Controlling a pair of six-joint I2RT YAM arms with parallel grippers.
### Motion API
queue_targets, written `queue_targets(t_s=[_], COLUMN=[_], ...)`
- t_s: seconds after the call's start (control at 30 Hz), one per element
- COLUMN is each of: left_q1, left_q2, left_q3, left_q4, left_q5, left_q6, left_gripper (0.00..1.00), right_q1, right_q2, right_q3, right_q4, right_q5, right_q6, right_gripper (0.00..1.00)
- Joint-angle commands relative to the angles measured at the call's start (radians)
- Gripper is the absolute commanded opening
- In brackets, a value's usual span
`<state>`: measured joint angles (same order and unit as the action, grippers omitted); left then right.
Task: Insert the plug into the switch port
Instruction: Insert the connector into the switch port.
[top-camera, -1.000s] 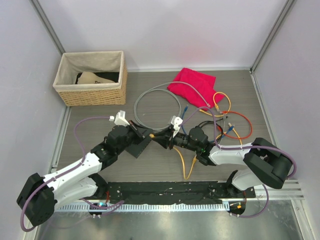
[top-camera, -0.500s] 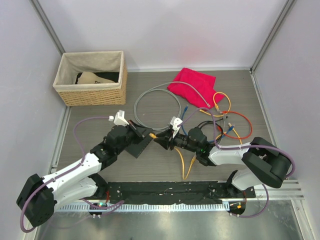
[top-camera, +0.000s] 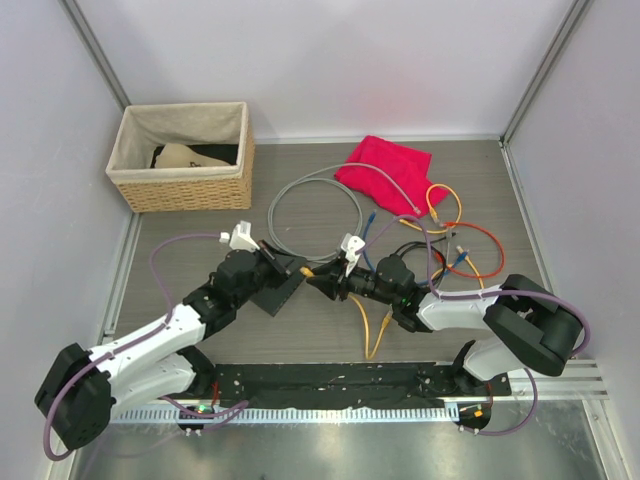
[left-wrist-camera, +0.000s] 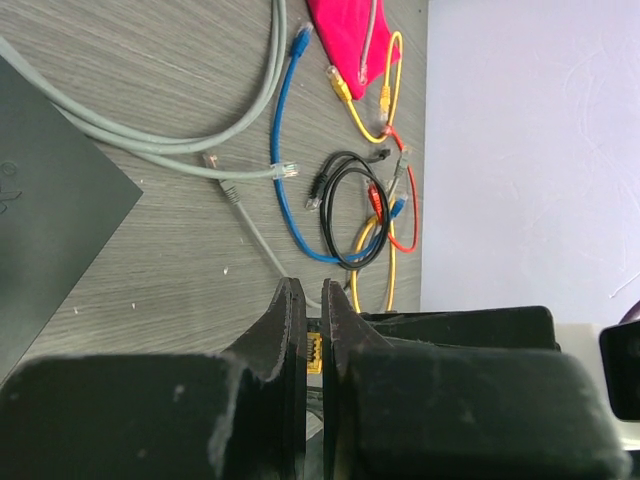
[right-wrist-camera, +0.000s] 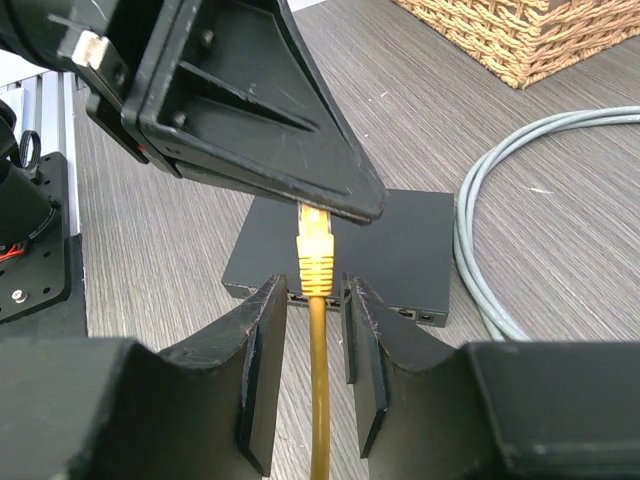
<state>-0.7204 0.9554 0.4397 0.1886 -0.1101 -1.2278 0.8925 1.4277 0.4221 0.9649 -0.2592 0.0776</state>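
The switch (right-wrist-camera: 400, 250), a flat dark grey box, lies on the table with its row of sockets facing the right wrist camera; it also shows as switch (top-camera: 275, 287) and switch (left-wrist-camera: 40, 210). A yellow plug (right-wrist-camera: 316, 250) hangs just above that socket edge. My left gripper (left-wrist-camera: 312, 300) is shut on the plug's tip (left-wrist-camera: 314, 352), and its black fingers (right-wrist-camera: 270, 140) reach in from above. My right gripper (right-wrist-camera: 315, 295) is open, its jaws either side of the yellow cable (right-wrist-camera: 320, 400) with a gap on both sides. From above, both grippers (top-camera: 318, 274) meet at the switch's right corner.
A wicker basket (top-camera: 180, 155) stands at the back left and a red cloth (top-camera: 385, 165) at the back. A grey cable loop (top-camera: 300, 190) lies behind the switch. Blue, black, red and yellow patch cables (top-camera: 445, 240) tangle to the right.
The right jaws have parted a little around the yellow cable. Both arms have hardly moved, and the left gripper keeps its hold on the plug.
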Motion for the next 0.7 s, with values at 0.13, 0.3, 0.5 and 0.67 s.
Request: queue_targets(t_s=[0.13,0.3,0.5,0.67], left_q1=[-0.001,0.001,0.068,0.14], left_q2=[0.02,0.045,0.051,0.124], left_q3=[0.007,0.022,0.091,0.184], left_q4=[0.061,0.031,-0.122,-0.216], left_q5=[0.023,0.027,0.012,0.006], left_q6=[-0.01,0.025,0.178,0.356], left_gripper=[0.0,0.02,0.41,0.63], right_q1=[0.002,0.002,0.0,0.002], right_q2=[0.004,-0.003,-0.015,-0.003], right_q3=[0.035,0.04,0.03,0.041], right_q4=[0.069,0.023,-0.12,-0.27], right_q5=[-0.009,-0.029,0.015,0.067], right_q6=[-0.021,-0.03,-0.073,-0.127], right_gripper=[0.28,0.01,0.01,0.01])
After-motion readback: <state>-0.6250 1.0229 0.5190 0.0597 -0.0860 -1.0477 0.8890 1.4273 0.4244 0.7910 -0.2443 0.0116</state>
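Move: Just off the right hand's open fingertips is the yellow plug, about 2 cm to the left and 1 cm ahead at the same height, its cable running between them. The switch lies some 9 cm left of that hand, 3 cm ahead and 12 cm below; the grey cable coil is centred about 20 cm straight ahead on the table. From the left hand, still pinching the plug, the plug's middle is about 1 cm back, right and down. Closing on the back of the yellow plug, the right hand takes it over, then sinks about 4 cm towards the level of the switch, easing slightly right and tipping its fingertips down some 10 degrees. The left hand dips about 2 cm, opens to let go of the plug, and swings off forward and left, away from it, its left side rolling up some 10 degrees. ##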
